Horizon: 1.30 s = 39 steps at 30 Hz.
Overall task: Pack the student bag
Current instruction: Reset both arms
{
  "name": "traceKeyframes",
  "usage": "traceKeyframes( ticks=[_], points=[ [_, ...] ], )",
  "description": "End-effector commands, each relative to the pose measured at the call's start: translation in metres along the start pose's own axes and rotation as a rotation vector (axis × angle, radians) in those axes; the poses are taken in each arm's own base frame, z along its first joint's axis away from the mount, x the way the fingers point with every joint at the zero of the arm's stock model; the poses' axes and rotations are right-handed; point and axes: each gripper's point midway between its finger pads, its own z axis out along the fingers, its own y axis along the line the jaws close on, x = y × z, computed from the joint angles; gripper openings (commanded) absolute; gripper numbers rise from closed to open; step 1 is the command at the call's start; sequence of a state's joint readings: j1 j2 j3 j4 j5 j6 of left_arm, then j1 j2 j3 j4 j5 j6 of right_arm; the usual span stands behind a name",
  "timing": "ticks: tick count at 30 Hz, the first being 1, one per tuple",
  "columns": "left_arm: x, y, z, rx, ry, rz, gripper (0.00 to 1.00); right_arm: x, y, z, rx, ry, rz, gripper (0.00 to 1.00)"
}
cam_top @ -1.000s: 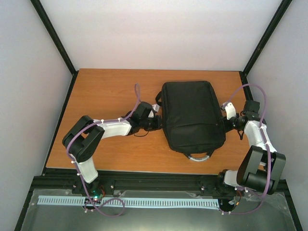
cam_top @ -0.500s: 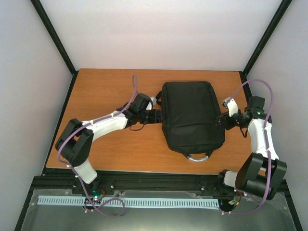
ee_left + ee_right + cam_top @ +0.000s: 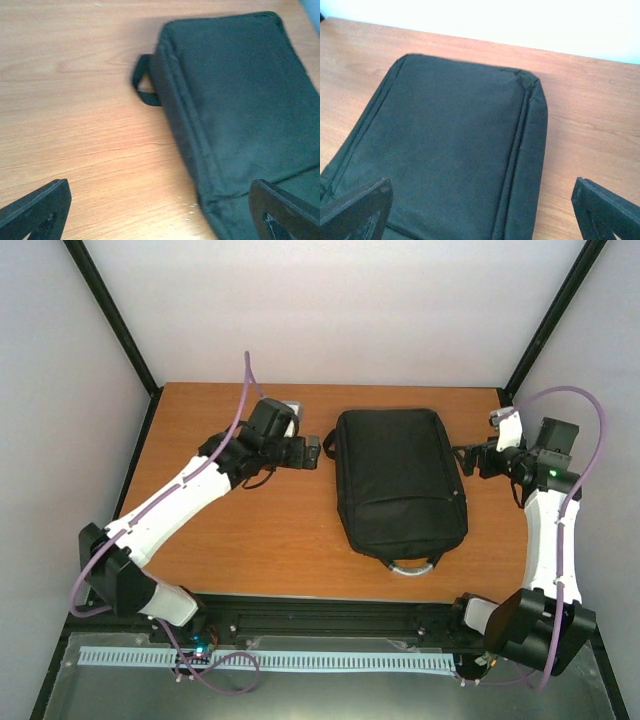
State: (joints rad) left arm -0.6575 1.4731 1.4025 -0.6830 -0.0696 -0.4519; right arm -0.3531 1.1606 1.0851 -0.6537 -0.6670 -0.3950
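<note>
The student bag (image 3: 400,480) is a black backpack lying flat in the middle of the wooden table (image 3: 220,540), with its grey loop handle (image 3: 412,565) toward the near edge. My left gripper (image 3: 315,452) hangs open just off the bag's far left corner, touching nothing. The left wrist view shows the bag's edge (image 3: 240,110) and a black strap loop (image 3: 141,82), with the left gripper (image 3: 160,215) wide apart. My right gripper (image 3: 468,458) is open beside the bag's far right edge. In the right wrist view the bag (image 3: 445,150) fills the space below the open right gripper (image 3: 482,215).
White enclosure walls with black corner posts (image 3: 110,320) stand close around the table. The table's near edge meets a black rail (image 3: 320,610) where the arm bases sit. Bare wood lies left of the bag (image 3: 200,440) and in a narrow strip on its right (image 3: 495,530).
Both grippers went from shut against the bag's sides to wide open. Both arms drew away from the bag, toward the far side and higher. The bag stayed in place.
</note>
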Motion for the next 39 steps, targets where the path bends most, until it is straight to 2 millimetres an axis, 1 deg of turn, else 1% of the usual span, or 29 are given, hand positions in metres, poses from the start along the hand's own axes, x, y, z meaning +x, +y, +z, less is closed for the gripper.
traceKeyframes(
  ticks=[1, 2, 4, 5, 7, 8, 9, 10, 11, 13, 14, 17, 18, 19, 20, 21, 23, 24, 26, 29, 32, 34, 36, 39],
  points=[
    [-0.010, 0.046, -0.039, -0.256, -0.036, 0.097, 1.00, -0.049, -0.010, -0.020, 0.075, -0.142, 0.051, 1.00],
    [-0.013, 0.053, -0.045, -0.294, -0.054, 0.102, 1.00, -0.059, -0.015, -0.026, 0.113, -0.178, 0.053, 1.00],
    [-0.018, 0.065, -0.056, -0.356, -0.110, 0.082, 1.00, -0.074, -0.022, -0.038, 0.172, -0.220, 0.063, 1.00],
    [-0.021, 0.070, -0.060, -0.382, -0.147, 0.062, 1.00, -0.079, -0.024, -0.043, 0.195, -0.233, 0.075, 1.00],
    [-0.023, 0.089, -0.066, -0.478, -0.225, 0.021, 1.00, -0.082, -0.026, -0.049, 0.223, -0.252, 0.126, 1.00],
    [-0.023, 0.099, -0.067, -0.525, -0.265, 0.006, 1.00, -0.079, -0.026, -0.048, 0.223, -0.256, 0.161, 1.00],
    [-0.022, 0.102, -0.066, -0.535, -0.280, 0.030, 1.00, -0.073, -0.024, -0.047, 0.214, -0.260, 0.193, 1.00],
    [-0.022, 0.102, -0.067, -0.527, -0.299, 0.039, 1.00, -0.066, -0.021, -0.044, 0.200, -0.262, 0.220, 1.00],
    [-0.016, 0.102, -0.065, -0.502, -0.308, 0.041, 1.00, -0.059, -0.020, -0.041, 0.196, -0.267, 0.247, 1.00],
    [-0.018, 0.097, -0.072, -0.444, -0.363, 0.028, 1.00, -0.045, -0.019, -0.037, 0.201, -0.273, 0.258, 1.00],
    [-0.013, 0.097, -0.071, -0.430, -0.369, 0.028, 1.00, -0.040, -0.020, -0.036, 0.209, -0.278, 0.254, 1.00],
    [-0.008, 0.099, -0.067, -0.421, -0.350, 0.010, 1.00, -0.033, -0.020, -0.034, 0.217, -0.287, 0.245, 1.00],
    [-0.001, 0.089, -0.057, -0.357, -0.281, 0.032, 0.96, -0.032, -0.019, -0.033, 0.215, -0.287, 0.247, 1.00],
    [0.003, 0.076, -0.052, -0.282, -0.228, 0.052, 0.99, -0.030, -0.020, -0.033, 0.215, -0.287, 0.252, 1.00],
    [0.006, 0.068, -0.048, -0.238, -0.198, 0.061, 1.00, -0.029, -0.020, -0.032, 0.217, -0.287, 0.255, 1.00],
    [0.006, 0.068, -0.046, -0.240, -0.197, 0.062, 1.00, -0.027, -0.020, -0.031, 0.218, -0.287, 0.249, 1.00],
    [0.004, 0.080, -0.046, -0.313, -0.221, 0.072, 1.00, -0.021, -0.020, -0.030, 0.234, -0.282, 0.209, 1.00],
    [0.000, 0.088, -0.050, -0.359, -0.240, 0.062, 1.00, -0.019, -0.021, -0.030, 0.246, -0.278, 0.187, 1.00],
    [-0.006, 0.095, -0.060, -0.409, -0.277, 0.044, 1.00, -0.013, -0.024, -0.029, 0.264, -0.263, 0.184, 1.00],
    [-0.013, 0.108, -0.075, -0.486, -0.344, 0.023, 1.00, -0.010, -0.014, -0.025, 0.208, -0.253, 0.189, 1.00],
    [-0.015, 0.119, -0.087, -0.547, -0.387, -0.002, 1.00, -0.013, -0.010, -0.027, 0.190, -0.263, 0.187, 1.00],
    [-0.017, 0.123, -0.092, -0.571, -0.406, -0.010, 1.00, -0.019, -0.011, -0.030, 0.194, -0.272, 0.187, 1.00],
    [-0.018, 0.127, -0.097, -0.597, -0.415, -0.009, 1.00, -0.036, -0.009, -0.040, 0.198, -0.283, 0.166, 1.00],
    [-0.023, 0.128, -0.104, -0.614, -0.428, -0.005, 1.00, -0.066, -0.008, -0.062, 0.235, -0.313, 0.119, 1.00]
  ],
)
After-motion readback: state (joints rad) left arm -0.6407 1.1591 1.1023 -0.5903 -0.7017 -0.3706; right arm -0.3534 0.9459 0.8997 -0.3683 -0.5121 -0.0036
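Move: Empty and wide open, both grippers hang over the packed black backpack's two sides. The backpack's middle is roughly 23 cm right of the left hand, about 1 cm ahead and 18 below it; its side loop is only some 5 cm right of that hand and 12 ahead, its top handle about 23 right and 19 back. From the right hand, the backpack's middle is about 14 cm left, 1 ahead and 18 below. Swing the left gripper left, away from the backpack, about 14 cm in all, with a brief 2 cm return midway; turn it some 25 degrees counter-clockwise and lift its fingertips. Raise the right gripper nearly 8 cm, then let it sink most of that, easing slightly right and turning clockwise to face forward. Keep both open, touching nothing. ##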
